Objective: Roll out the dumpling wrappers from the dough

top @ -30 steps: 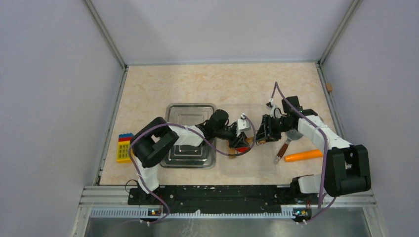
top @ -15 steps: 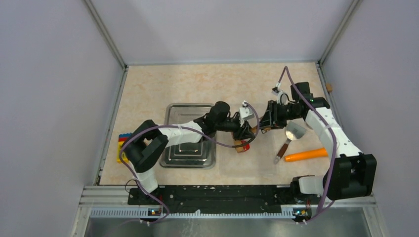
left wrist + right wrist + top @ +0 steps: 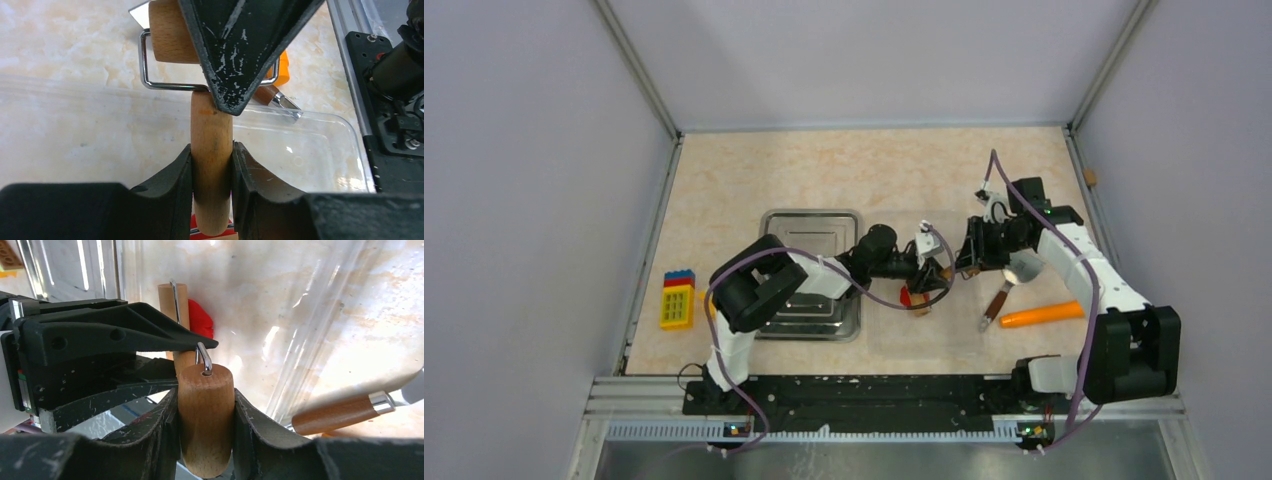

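A small wooden rolling pin (image 3: 211,125) with a wire frame hangs between both arms over the clear mat (image 3: 944,335). My left gripper (image 3: 211,155) is shut on its handle. My right gripper (image 3: 206,405) is shut on the roller drum (image 3: 206,390). In the top view the left gripper (image 3: 936,273) and the right gripper (image 3: 970,262) meet at mid-table. The red dough (image 3: 201,320) lies on the mat just short of the pin, and the dough (image 3: 907,297) sits just in front of the left gripper from above. The dumpling wrappers are out of view.
A steel tray (image 3: 811,222) lies left of the mat under the left arm. A spatula (image 3: 996,303) and an orange carrot (image 3: 1036,315) lie to the right. Toy bricks (image 3: 676,298) sit at the far left. A small wooden piece (image 3: 921,309) rests by the dough.
Both grippers carried the rolling pin away from the arm bases, then back toward them and slightly right. The left arm's elbow swung. Both grips stayed the same.
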Action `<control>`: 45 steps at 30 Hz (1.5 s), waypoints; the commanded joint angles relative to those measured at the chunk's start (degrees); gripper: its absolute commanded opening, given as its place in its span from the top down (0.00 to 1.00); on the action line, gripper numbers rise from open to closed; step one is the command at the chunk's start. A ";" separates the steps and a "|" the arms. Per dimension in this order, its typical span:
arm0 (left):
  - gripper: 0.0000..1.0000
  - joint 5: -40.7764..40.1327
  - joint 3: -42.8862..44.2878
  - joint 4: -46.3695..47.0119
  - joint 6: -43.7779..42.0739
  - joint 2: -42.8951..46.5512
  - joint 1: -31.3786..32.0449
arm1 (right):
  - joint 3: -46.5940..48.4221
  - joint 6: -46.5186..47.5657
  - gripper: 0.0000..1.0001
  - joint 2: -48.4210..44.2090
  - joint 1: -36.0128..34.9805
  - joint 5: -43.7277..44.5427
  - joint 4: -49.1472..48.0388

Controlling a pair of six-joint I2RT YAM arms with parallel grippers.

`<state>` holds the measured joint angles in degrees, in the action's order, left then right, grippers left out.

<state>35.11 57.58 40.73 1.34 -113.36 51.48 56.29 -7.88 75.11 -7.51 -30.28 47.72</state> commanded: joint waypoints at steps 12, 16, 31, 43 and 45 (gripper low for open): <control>1.00 -5.47 1.92 9.02 -2.66 -13.23 2.69 | 1.13 0.92 1.00 -0.34 -1.40 2.25 -0.11; 1.00 -5.63 3.75 9.05 -1.84 -14.87 3.16 | 1.16 0.83 1.00 -0.90 -1.36 2.38 0.26; 1.00 -5.04 8.53 7.88 -1.52 -18.53 4.01 | 0.64 0.30 1.00 -3.30 -0.18 4.38 0.98; 1.00 -3.78 12.98 6.91 0.09 -21.02 4.30 | 3.10 1.36 1.00 -2.95 1.70 6.12 3.92; 1.00 -3.56 14.33 6.74 0.44 -21.63 4.33 | 3.61 1.64 1.00 -2.75 1.99 6.36 4.35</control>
<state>35.66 69.36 58.61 1.58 -129.29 53.34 57.80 -6.61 72.27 -3.86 -17.74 48.18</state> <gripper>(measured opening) 0.325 0.364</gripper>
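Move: The red dough under the large roller lies about 6 cm to the left hand's left, 5 cm back and some 6 cm below it. The baking tray's middle is about 30 cm to its left and level with it, also about 6 cm down. From the right hand, the dough is roughly 10 cm left, 8 cm back and 9 cm below; the spatula handle lies about 9 cm right, 11 cm back, and the orange roll about 20 cm right, 12 cm back, both equally low. With its large roller down on the dough, the roller tool stays gripped by both hands, the left on its handle, the right on the small roller. Both hands carry it steadily right by 5 to 6 cm and some 2 cm forward, settling just under a centimetre before easing up again. Both wrists tip 10 degrees or so. ##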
